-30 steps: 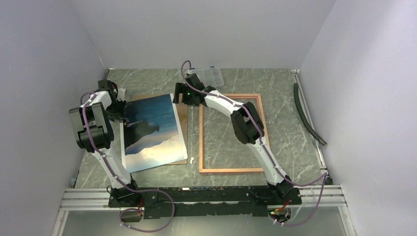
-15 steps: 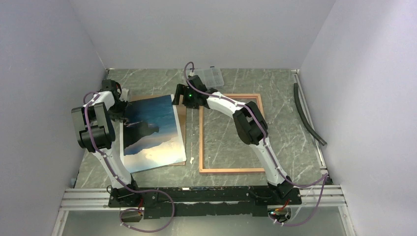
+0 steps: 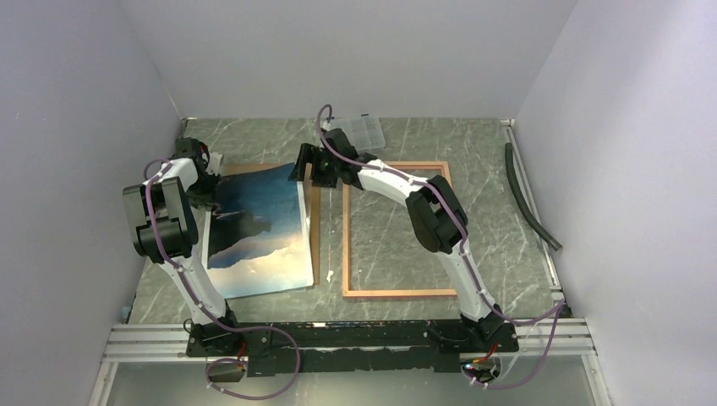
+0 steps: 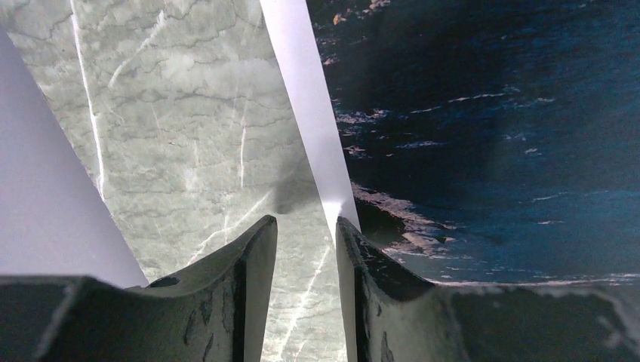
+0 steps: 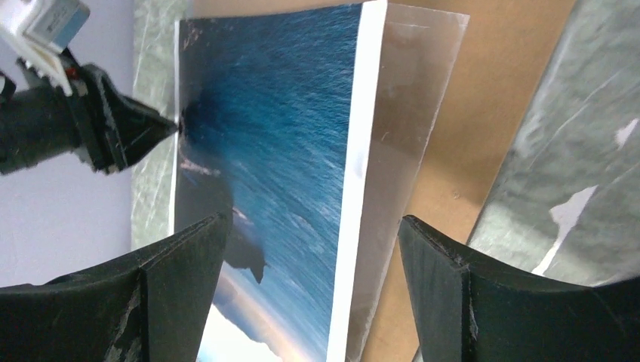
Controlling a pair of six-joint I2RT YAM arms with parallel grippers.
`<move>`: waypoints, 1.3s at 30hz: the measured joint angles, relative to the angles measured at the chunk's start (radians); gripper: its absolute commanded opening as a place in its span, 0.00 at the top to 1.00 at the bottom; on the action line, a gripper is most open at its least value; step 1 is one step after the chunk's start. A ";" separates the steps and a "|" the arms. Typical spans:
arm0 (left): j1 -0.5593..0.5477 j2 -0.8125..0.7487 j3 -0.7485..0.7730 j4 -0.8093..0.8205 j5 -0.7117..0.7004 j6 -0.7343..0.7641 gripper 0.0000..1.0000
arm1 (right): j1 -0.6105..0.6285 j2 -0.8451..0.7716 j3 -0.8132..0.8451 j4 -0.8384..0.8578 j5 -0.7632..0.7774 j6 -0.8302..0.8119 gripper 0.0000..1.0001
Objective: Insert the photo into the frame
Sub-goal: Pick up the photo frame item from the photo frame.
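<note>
The photo (image 3: 258,228) of blue sea and dark mountains lies tilted on a brown backing board (image 3: 315,194), left of the frame (image 3: 346,245), whose thin pink border lies flat on the table. My left gripper (image 3: 208,182) is at the photo's left edge. In the left wrist view its jaws (image 4: 303,219) stand a little apart with bare table between them, and the photo's white edge (image 4: 317,143) meets the right fingertip. My right gripper (image 3: 306,165) hovers wide open (image 5: 313,220) over the photo's white right border (image 5: 355,166), its right fingertip at a clear sheet's edge.
A small clear compartment box (image 3: 365,131) sits at the back behind the right arm. A dark hose (image 3: 528,199) runs along the right wall. Walls close in on the left, back and right. In the right wrist view the brown board (image 5: 483,113) shows beside marble table.
The photo has swung to stand straighter and looks narrower, its lower edge nearer the front. My right gripper has shifted left over the photo's top right corner. The left gripper has hardly moved.
</note>
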 measured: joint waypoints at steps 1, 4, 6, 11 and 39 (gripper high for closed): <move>0.000 0.000 0.000 0.000 0.000 0.000 0.59 | 0.000 -0.008 -0.024 0.018 -0.016 0.006 0.15; 0.000 -0.001 0.000 0.000 0.001 0.001 0.59 | -0.001 -0.027 -0.092 0.087 -0.083 0.032 0.19; 0.000 -0.001 0.000 0.000 0.001 0.001 0.59 | -0.004 -0.027 -0.109 0.121 -0.113 0.044 0.23; 0.000 -0.003 -0.004 0.004 0.002 0.001 0.59 | -0.027 -0.027 -0.156 0.240 -0.186 0.103 0.27; 0.034 -0.013 0.003 -0.013 0.048 0.000 0.54 | -0.036 -0.047 -0.289 0.499 -0.343 0.302 0.81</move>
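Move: The photo's raised far-right edge already lies between the right hand's open fingers, while the photo's middle is about 13 cm back, 12 cm left and 7 cm down. The backboard under it is centred some 12 cm back and 9 cm left; the empty frame lies 14 cm back and 26 cm right, the plastic box 12 cm ahead and 14 cm right. From the left hand, the photo's middle is roughly 7 cm back and 14 cm right. The right fingers close on the photo's right edge and pinch it, clear sheet included, after the hand has drawn back about 4 cm, a little left and up nearly 4 cm, rolling some 25 degrees so its left side rises. While closing, the hand dips about 2.5 cm, then starts up again. The left hand stays at the opposite edge, one fingertip still on the white border. ##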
